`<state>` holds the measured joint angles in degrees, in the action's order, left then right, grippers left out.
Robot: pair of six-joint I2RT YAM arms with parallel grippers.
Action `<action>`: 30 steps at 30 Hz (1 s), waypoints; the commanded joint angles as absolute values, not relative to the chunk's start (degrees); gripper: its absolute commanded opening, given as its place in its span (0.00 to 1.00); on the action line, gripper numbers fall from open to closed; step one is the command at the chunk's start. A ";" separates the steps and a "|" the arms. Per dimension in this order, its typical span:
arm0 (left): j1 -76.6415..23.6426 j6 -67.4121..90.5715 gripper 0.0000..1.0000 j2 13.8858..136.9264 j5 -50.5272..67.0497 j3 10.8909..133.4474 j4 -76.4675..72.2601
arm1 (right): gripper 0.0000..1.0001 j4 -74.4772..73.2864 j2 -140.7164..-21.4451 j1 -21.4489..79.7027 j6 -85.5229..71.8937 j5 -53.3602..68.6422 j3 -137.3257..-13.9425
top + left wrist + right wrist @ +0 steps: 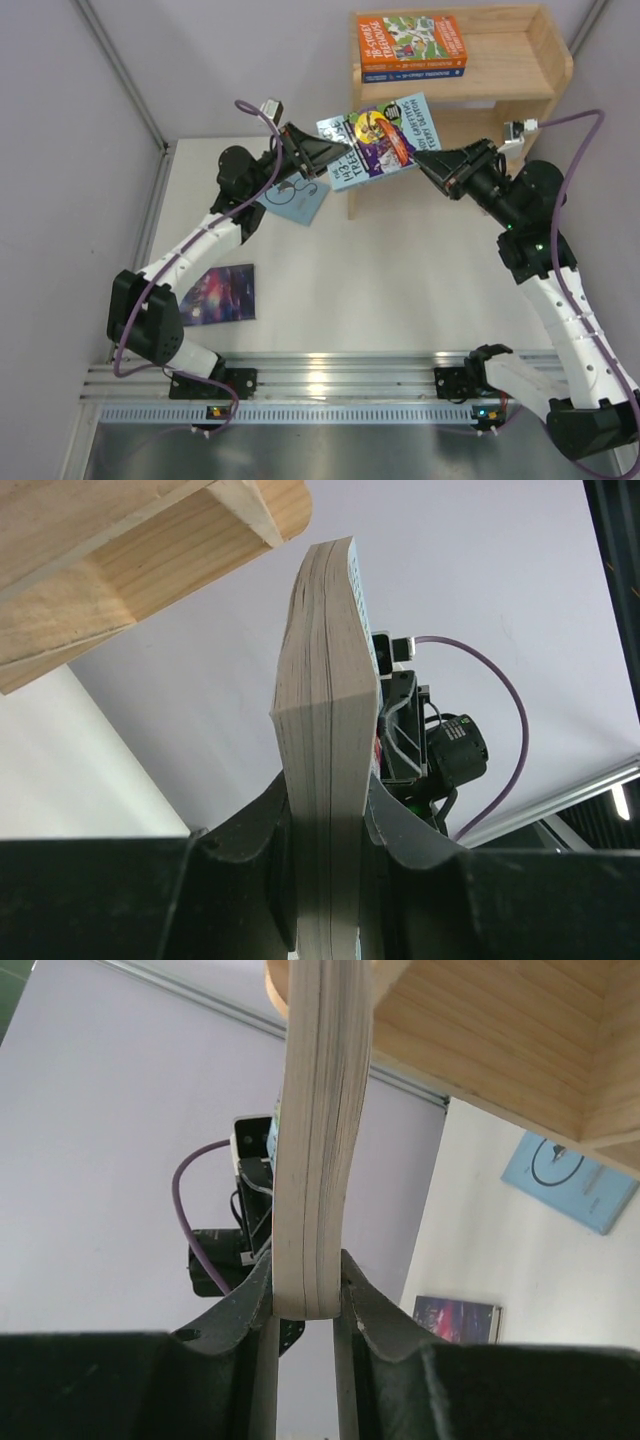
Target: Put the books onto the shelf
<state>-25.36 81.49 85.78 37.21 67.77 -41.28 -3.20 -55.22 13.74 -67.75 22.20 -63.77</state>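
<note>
The light blue book with the purple picture [385, 140] hangs in the air in front of the wooden shelf [520, 70], held at both ends. My left gripper [335, 152] is shut on its left edge; in the left wrist view both fingers press the page block [325, 730]. On the opposite edge my right gripper [425, 163] is shut too, pinching the book [315, 1160] near its corner. An orange book [410, 42] lies on a dark blue book [425, 72] on the shelf's top level. A pale blue book [298, 200] and a dark purple galaxy book [220, 295] lie on the table.
The shelf is to the right of the held book in the right wrist view, and its corner [120, 570] shows in the left wrist view. Grey walls close in the table at the left and back. A metal rail [330, 380] runs along the near edge.
</note>
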 commanded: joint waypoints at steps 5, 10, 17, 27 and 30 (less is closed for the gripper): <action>-25.66 79.81 0.72 79.20 37.01 71.54 -37.64 | 0.00 1.15 -57.65 13.10 -68.29 18.28 -78.38; -25.05 77.17 0.82 75.68 36.30 70.58 -34.19 | 0.00 -3.69 -62.40 12.66 -63.29 16.44 -89.64; -24.00 71.74 0.85 69.27 36.39 69.00 -27.35 | 0.00 -4.13 -68.37 7.39 -63.02 18.10 -101.22; -23.73 60.65 0.85 61.79 31.03 63.11 -15.12 | 0.00 -4.92 -90.08 0.44 -68.20 27.86 -125.50; -23.82 59.94 0.85 61.08 30.94 61.71 -14.68 | 0.00 -4.92 -93.67 0.35 -68.55 28.39 -128.05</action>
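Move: Both hands hold the light-blue book between them. From the right hand, the orange book on the upper shelf, with the blue one beneath, lies about 22 cm ahead, straight in line and 8 cm higher; the shelf's left side stands about 11 cm left of it, level in depth. From the left hand, the orange book is about 20 cm ahead, 13 cm right and 8 cm up. Left lets go and backs off; right lifts the book some 20 cm, then forward towards the orange book. ##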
